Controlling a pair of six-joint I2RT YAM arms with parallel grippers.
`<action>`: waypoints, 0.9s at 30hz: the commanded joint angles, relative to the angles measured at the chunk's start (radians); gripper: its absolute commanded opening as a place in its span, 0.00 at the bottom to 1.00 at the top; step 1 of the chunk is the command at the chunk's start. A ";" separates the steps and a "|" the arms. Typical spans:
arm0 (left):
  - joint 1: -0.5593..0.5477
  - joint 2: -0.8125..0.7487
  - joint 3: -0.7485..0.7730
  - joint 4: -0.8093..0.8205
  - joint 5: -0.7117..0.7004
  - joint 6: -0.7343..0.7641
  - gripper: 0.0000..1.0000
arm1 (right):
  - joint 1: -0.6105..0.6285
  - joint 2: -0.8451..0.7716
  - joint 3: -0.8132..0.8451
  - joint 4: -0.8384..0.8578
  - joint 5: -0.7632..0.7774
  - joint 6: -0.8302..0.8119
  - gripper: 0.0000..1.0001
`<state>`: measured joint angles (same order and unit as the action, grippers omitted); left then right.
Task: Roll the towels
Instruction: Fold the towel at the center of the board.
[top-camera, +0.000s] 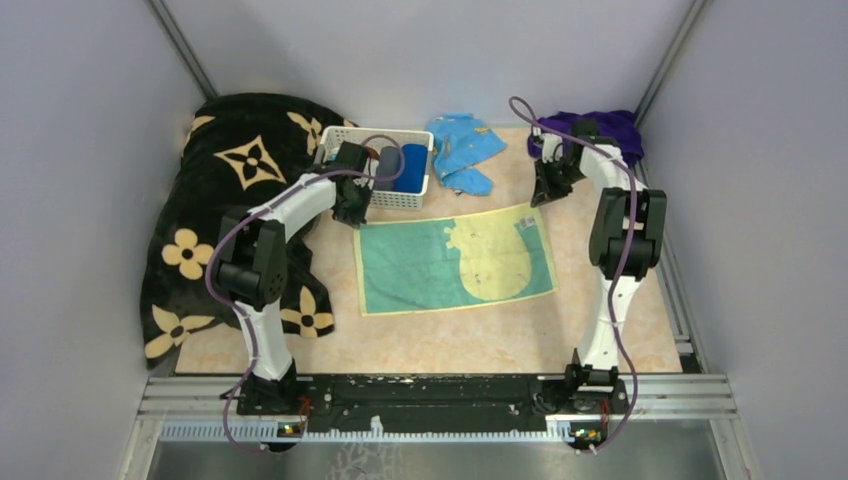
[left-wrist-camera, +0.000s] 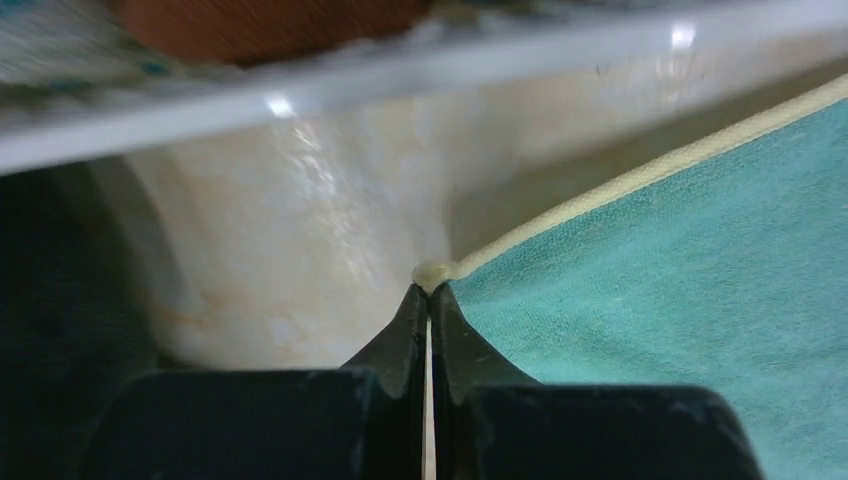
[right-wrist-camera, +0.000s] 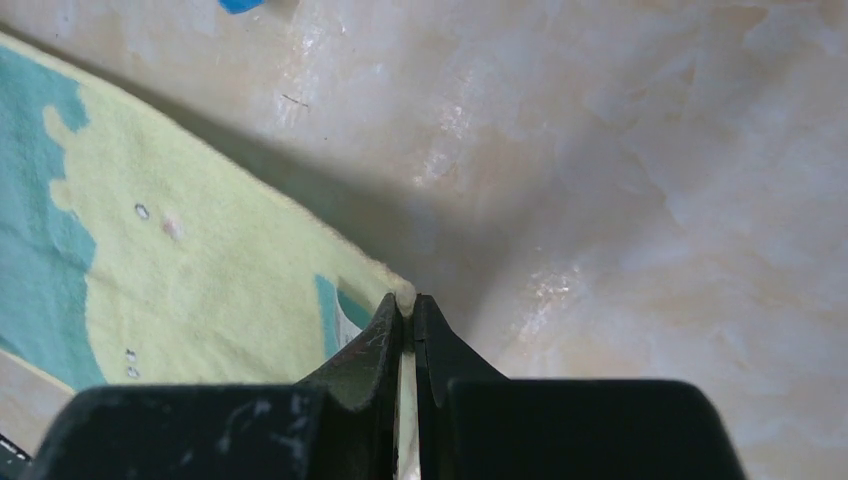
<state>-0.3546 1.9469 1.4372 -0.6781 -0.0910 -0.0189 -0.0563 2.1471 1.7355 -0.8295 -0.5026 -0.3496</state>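
Note:
A pale yellow towel with teal markings lies spread flat in the middle of the table. My left gripper is at its far left corner, and the left wrist view shows this gripper shut on the cream hem of the towel. My right gripper is at the far right corner. In the right wrist view it is shut on the tip of the towel. A royal blue towel sits rolled in the basket. A dark purple towel is bunched at the back right.
A white basket stands just behind my left gripper, its rim close in the left wrist view. A black blanket with tan flowers covers the left side. A light blue cloth lies behind the towel. Walls enclose the table.

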 joint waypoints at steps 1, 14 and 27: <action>0.020 -0.050 0.061 0.080 -0.086 0.092 0.00 | -0.004 -0.113 0.044 0.037 0.043 -0.031 0.00; 0.020 -0.273 -0.144 0.163 -0.099 0.086 0.00 | -0.003 -0.380 -0.252 0.203 0.111 -0.042 0.00; 0.014 -0.523 -0.362 0.122 0.033 -0.048 0.00 | 0.038 -0.637 -0.542 0.307 0.259 0.074 0.00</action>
<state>-0.3416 1.5051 1.1370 -0.5270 -0.1112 -0.0048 -0.0154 1.5772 1.2457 -0.5987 -0.3359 -0.3279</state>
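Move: Both my hands already pinch the towel's far corners, about 3 cm above the board. From my left hand, the near-left corner lies some 16 cm back and 1 cm right; the white basket is centred about 11 cm ahead, 3 cm right. From my right hand, the near-right corner is roughly 16 cm back and 4 cm left; the light-blue cloth is about 9 cm ahead, 13 cm left, and the purple cloth 13 cm ahead, 10 cm right. I keep both corners pinched and lift the far edge about 8 cm. My left hand first carries on forward some 3.5 cm and drifts left, then comes back about 7 cm; my right hand rises almost straight before drawing back about 7 cm towards the near edge. Both wrists swing the fingertips forward some 15 degrees. ##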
